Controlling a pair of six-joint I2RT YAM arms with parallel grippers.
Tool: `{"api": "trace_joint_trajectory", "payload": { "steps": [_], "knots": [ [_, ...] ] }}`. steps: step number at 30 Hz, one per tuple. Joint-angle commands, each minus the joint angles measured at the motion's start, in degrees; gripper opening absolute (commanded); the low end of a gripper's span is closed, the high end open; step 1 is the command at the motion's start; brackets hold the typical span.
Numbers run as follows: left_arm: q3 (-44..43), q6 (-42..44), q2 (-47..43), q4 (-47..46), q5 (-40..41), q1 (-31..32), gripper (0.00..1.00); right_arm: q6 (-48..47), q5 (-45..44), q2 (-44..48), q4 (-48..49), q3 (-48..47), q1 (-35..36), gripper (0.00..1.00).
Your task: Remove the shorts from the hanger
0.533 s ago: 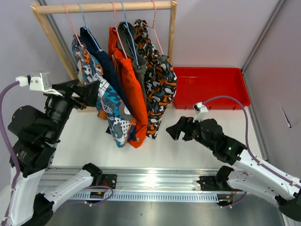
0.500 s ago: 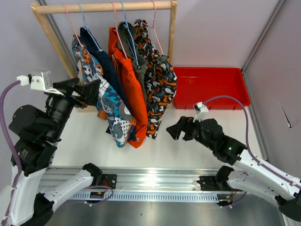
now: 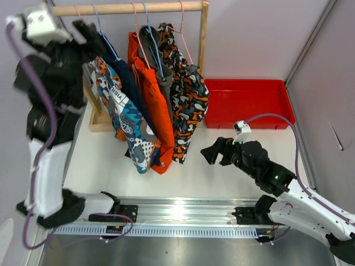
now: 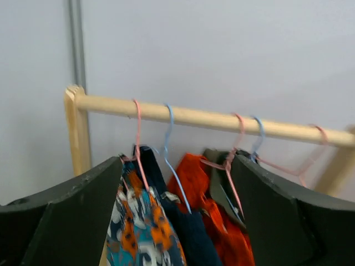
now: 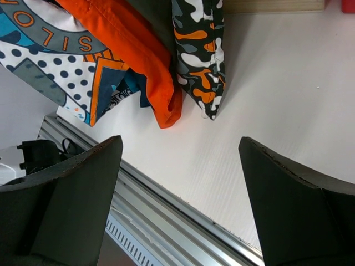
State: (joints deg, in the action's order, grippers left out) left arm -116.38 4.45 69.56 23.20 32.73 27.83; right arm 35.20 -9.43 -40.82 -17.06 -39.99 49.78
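Several shorts hang on wire hangers from a wooden rod [image 3: 161,8]: teal-blue print [image 3: 125,122], navy [image 3: 119,72], bright orange [image 3: 150,94], olive [image 3: 158,61] and blotch print [image 3: 188,100]. My left gripper [image 3: 94,37] is raised to rod height at the rack's left end, open and holding nothing. In the left wrist view its open gripper [image 4: 177,160] frames the pink hanger [image 4: 137,133], the blue hanger [image 4: 168,138] and the tops of the teal print [image 4: 138,233] and navy shorts [image 4: 188,233]. My right gripper [image 3: 213,152] is open and low, right of the hems [image 5: 199,55].
A red bin [image 3: 247,102] stands at the back right beside the rack's right post [image 3: 203,39]. A metal rail [image 3: 177,213] runs along the table's near edge. Grey walls close in behind and on the right.
My left arm has swung up from mid height beside the teal shorts to the level of the rod. The right gripper has drifted slightly right.
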Motion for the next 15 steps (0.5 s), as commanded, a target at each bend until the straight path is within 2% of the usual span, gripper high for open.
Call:
{"api": "trace_joint_trajectory", "payload": {
  "steps": [1,2,3,8,11,15],
  "knots": [
    [-11.56,-2.14,11.98,11.66,-2.27,-6.1,0.85,-1.54,-0.67,1.35,-1.39,-1.23,-0.21,0.92],
    [-20.38,-6.6,14.44,15.78,-4.15,-10.13,0.77,-1.45,-0.94,1.7,-1.83,-1.67,-0.21,0.92],
    [-22.03,-8.56,16.73,16.69,-5.47,-11.73,0.73,-1.36,-1.29,2.23,-2.71,-1.85,-0.21,0.93],
    [-19.06,-17.17,21.22,17.48,-15.56,-21.04,0.58,-1.54,-3.04,5.74,-6.93,-2.55,-0.21,0.93],
    [-18.45,-21.41,23.51,18.81,-21.62,-25.09,0.54,-1.54,-4.19,7.59,-9.92,-2.99,-0.3,0.93],
    [-17.22,-22.03,24.83,17.67,-24.11,-26.69,0.55,-0.84,-4.98,9.61,-11.94,-2.55,-0.3,0.92]
  ]
}}
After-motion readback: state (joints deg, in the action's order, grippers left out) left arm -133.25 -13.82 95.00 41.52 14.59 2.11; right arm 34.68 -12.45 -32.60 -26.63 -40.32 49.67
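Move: The leftmost pink hanger, carrying the patterned shorts, is about 19 cm ahead of the left hand, 6 cm to its left and some 12 cm lower. On the same rod, a blue hanger with navy shorts sits roughly 6 cm to its right, and the next pink hanger, with the orange shorts, about 19 cm to its right. From the right hand the leftmost pink hanger is roughly 28 cm ahead, 47 cm left and 28 cm up. Forward and fairly level at first, then dipping, the left hand swoops about 16 cm out, 11 cm down and some 6 cm left to the leftmost pink hanger, fingers tipping about 20 degrees downward. They close from nearly wide to about half open, with the hanger's stem lined up between them; a touch can't be seen. The open right hand drifts some 3 cm right and slightly back, away from the shorts. ##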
